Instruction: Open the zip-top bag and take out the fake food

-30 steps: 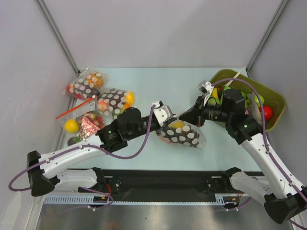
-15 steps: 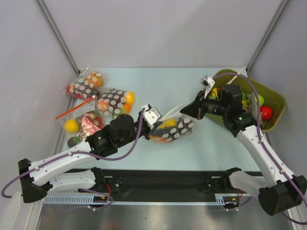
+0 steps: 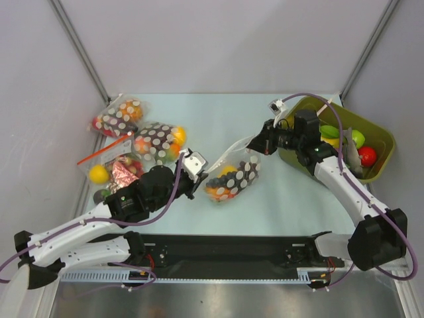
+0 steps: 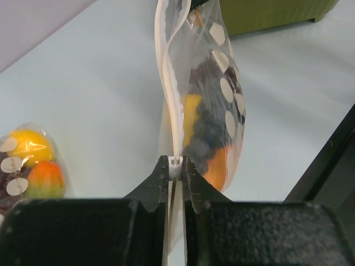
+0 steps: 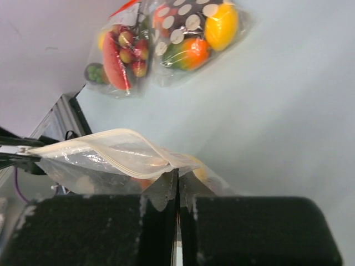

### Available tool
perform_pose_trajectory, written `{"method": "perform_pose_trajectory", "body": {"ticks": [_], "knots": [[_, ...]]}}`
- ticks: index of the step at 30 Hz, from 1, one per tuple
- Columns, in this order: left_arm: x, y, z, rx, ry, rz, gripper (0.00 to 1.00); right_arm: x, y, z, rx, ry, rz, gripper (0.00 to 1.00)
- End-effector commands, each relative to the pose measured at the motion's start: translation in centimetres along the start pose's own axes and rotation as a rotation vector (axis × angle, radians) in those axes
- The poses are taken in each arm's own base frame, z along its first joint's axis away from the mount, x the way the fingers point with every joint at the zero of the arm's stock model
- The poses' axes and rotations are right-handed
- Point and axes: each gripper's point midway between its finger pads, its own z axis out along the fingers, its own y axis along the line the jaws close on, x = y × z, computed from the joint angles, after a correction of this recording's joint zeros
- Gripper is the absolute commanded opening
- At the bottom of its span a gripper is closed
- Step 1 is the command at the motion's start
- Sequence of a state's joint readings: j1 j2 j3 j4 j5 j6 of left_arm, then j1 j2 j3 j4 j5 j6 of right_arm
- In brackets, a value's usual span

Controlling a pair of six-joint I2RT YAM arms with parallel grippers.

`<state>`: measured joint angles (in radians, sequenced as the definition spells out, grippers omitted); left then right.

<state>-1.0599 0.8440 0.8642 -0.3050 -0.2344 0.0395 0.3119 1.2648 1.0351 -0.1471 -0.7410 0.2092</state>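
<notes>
The zip-top bag [image 3: 233,179] is clear with white dots and hangs stretched between my two grippers above the table. My left gripper [image 3: 201,176] is shut on the left end of its white zip strip [image 4: 166,66], seen at the jaws in the left wrist view [image 4: 175,166]. My right gripper [image 3: 256,147] is shut on the bag's other top corner [image 5: 178,176]. Near that corner the two zip lips [image 5: 119,148] stand apart. Inside the bag are a yellow piece [image 4: 191,116], a dark grape bunch [image 4: 209,130] and an orange piece [image 4: 217,166].
A green bin [image 3: 381,162] with toy fruits stands at the right, close behind my right arm. Several other filled bags lie at the left: two dark dotted ones [image 3: 156,140] [image 3: 119,116] and one with a red zip strip [image 3: 106,154].
The bag has moved left. My left gripper has drawn back to the left with the zip end. My right gripper has moved down and back with its corner.
</notes>
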Motion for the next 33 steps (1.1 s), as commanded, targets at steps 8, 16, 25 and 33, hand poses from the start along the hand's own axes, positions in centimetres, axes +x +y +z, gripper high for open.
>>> {"method": "perform_pose_trajectory", "body": {"ticks": [8,16,25,33], "knots": [[2.1,1.2,-1.4,-0.065,0.070,-0.042,0.00,-7.4,-2.8,0.0,0.141,-0.179,-0.146,0.00],[2.4,2.2,-1.6,-0.122,0.085,-0.031,0.00,-7.3,-5.4,0.3,0.253,-0.175,-0.128,0.00],[2.7,-2.7,2.7,0.028,0.098,-0.057,0.00,-5.8,-6.1,-0.7,0.347,-0.180,-0.040,0.20],[1.4,-5.2,5.9,0.085,0.025,-0.145,0.00,-4.4,-4.1,-4.4,0.466,-0.222,0.040,0.60]]}}
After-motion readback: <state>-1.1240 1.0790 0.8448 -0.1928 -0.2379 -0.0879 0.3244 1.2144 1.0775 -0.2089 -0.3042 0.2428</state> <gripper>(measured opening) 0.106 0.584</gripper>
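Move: Both hands already grip the rim of the raised zip-top bag, the left at its near-left end and the right at its far-right end. The fake food in it lies about 4 cm ahead, 9 cm right and 11 cm below the left hand; from the right hand it is some 7 cm back, 7 cm left and 11 cm below. A second fruit bag sits roughly 17 cm ahead and 15 cm left of the left hand, 15 cm lower. The green bin is about 28 cm right of the right hand, 4 cm ahead, 9 cm lower. Forward about 6 cm goes the right hand, shut on the far end of the rim, drawing away from the left; then its fingers open, let go of the bag and swing left roughly 4 cm, turning some 20 degrees clockwise. The left hand keeps its pinch on the zip end, easing slightly left and down before reversing about 7 cm to the right and sinking further. ##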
